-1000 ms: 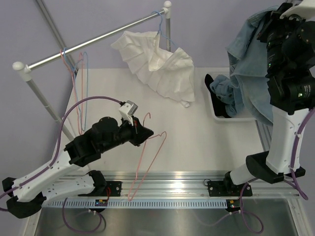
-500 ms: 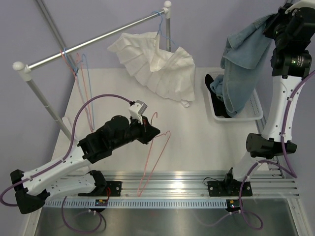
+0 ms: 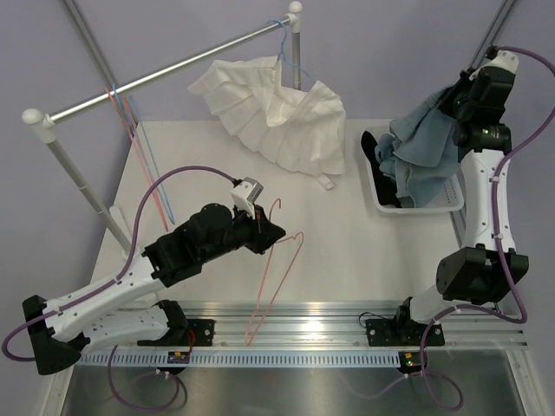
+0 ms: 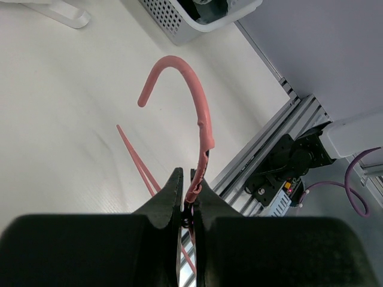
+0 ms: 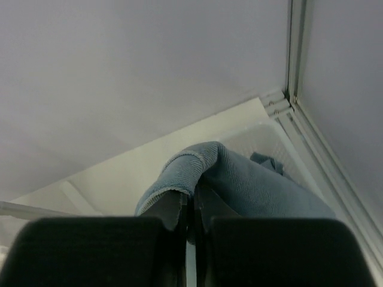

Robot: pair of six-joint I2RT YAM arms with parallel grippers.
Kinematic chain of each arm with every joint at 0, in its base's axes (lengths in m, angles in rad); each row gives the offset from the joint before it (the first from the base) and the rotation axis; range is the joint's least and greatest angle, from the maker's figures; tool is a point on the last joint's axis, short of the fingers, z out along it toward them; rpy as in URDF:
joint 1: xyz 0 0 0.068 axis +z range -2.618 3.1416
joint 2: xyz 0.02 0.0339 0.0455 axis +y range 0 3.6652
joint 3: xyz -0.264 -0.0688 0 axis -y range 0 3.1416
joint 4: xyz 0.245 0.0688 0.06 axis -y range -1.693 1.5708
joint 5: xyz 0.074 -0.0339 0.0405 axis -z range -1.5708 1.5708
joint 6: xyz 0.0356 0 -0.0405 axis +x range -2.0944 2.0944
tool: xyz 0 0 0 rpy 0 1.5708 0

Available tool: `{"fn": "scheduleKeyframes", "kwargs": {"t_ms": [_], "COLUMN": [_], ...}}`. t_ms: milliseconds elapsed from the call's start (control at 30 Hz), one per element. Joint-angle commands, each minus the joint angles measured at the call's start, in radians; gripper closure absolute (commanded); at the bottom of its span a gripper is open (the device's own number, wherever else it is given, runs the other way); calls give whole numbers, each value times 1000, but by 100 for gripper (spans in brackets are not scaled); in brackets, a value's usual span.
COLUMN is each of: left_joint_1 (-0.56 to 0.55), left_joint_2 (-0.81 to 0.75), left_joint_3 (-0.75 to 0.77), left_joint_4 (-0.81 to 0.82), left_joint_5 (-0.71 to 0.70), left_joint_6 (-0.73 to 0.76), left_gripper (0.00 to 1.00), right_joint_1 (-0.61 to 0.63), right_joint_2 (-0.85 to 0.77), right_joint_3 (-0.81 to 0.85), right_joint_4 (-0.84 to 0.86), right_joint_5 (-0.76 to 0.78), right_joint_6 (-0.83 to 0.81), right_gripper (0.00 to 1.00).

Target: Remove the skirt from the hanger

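The pink wire hanger [image 3: 279, 276] is bare and hangs over the table's near half. My left gripper [image 3: 274, 235] is shut on its neck just below the hook. In the left wrist view the hanger [image 4: 201, 110] curves up out of the left gripper [image 4: 187, 180]. Black fabric lies in the white basket [image 3: 418, 208], partly under blue denim. My right gripper [image 3: 451, 106] is above the basket, shut on the blue denim skirt [image 3: 423, 149]. In the right wrist view a fold of denim [image 5: 251, 176] wraps over the right gripper [image 5: 192, 200].
A white shirt [image 3: 282, 117] hangs from a light-blue hanger [image 3: 286, 43] on the metal rail [image 3: 165, 74]. More wire hangers [image 3: 134, 121] hang at the rail's left end. The basket corner [image 4: 179, 27] shows in the left wrist view, with the aluminium rail [image 3: 303, 325] along the near edge.
My right arm has come down and in, lowering the denim from high at the right onto the basket. My left gripper has carried the pink hanger slightly to the right.
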Motion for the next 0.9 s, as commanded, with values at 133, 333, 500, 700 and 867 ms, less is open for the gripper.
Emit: {"fn": "scheduleKeyframes", "kwargs": {"t_ms": [133, 333, 500, 700, 867], "left_joint_1": [2, 2, 2, 2, 2], "left_joint_2": [-42, -77, -100, -105, -80], "left_joint_3": [6, -3, 8, 20, 70], "left_joint_4": [58, 20, -14, -37, -60], "left_joint_5": [9, -11, -20, -38, -66], "left_joint_6": [-25, -21, -19, -19, -13], "left_gripper": [100, 100, 100, 100, 100], "right_joint_1": [-15, -15, -12, 5, 8], "right_joint_2": [68, 312, 293, 132, 53], "right_joint_3": [-198, -178, -250, -85, 67], "right_joint_4": [41, -220, -197, -306, -387], "right_joint_5": [63, 90, 26, 101, 116], "right_joint_6": [201, 298, 280, 177, 139], "right_gripper": [100, 100, 65, 27, 1]}}
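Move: The right hand holds the gathered denim skirt high over the far right part of the white basket, whose middle lies about 37 cm below, 4 cm back and 5 cm to its left. The black skirt in the basket is some 5 cm back, 13 cm left and 37 cm down; the hanging white skirt is about 40 cm left, 3 cm farther out and 18 cm lower. From the left hand, still gripping a pink hanger, the basket is roughly 23 cm ahead, 35 cm right and 22 cm below. The right hand drops about 28 cm towards the basket, tipping down, opens wide, releases the denim skirt, rises 13 cm. ##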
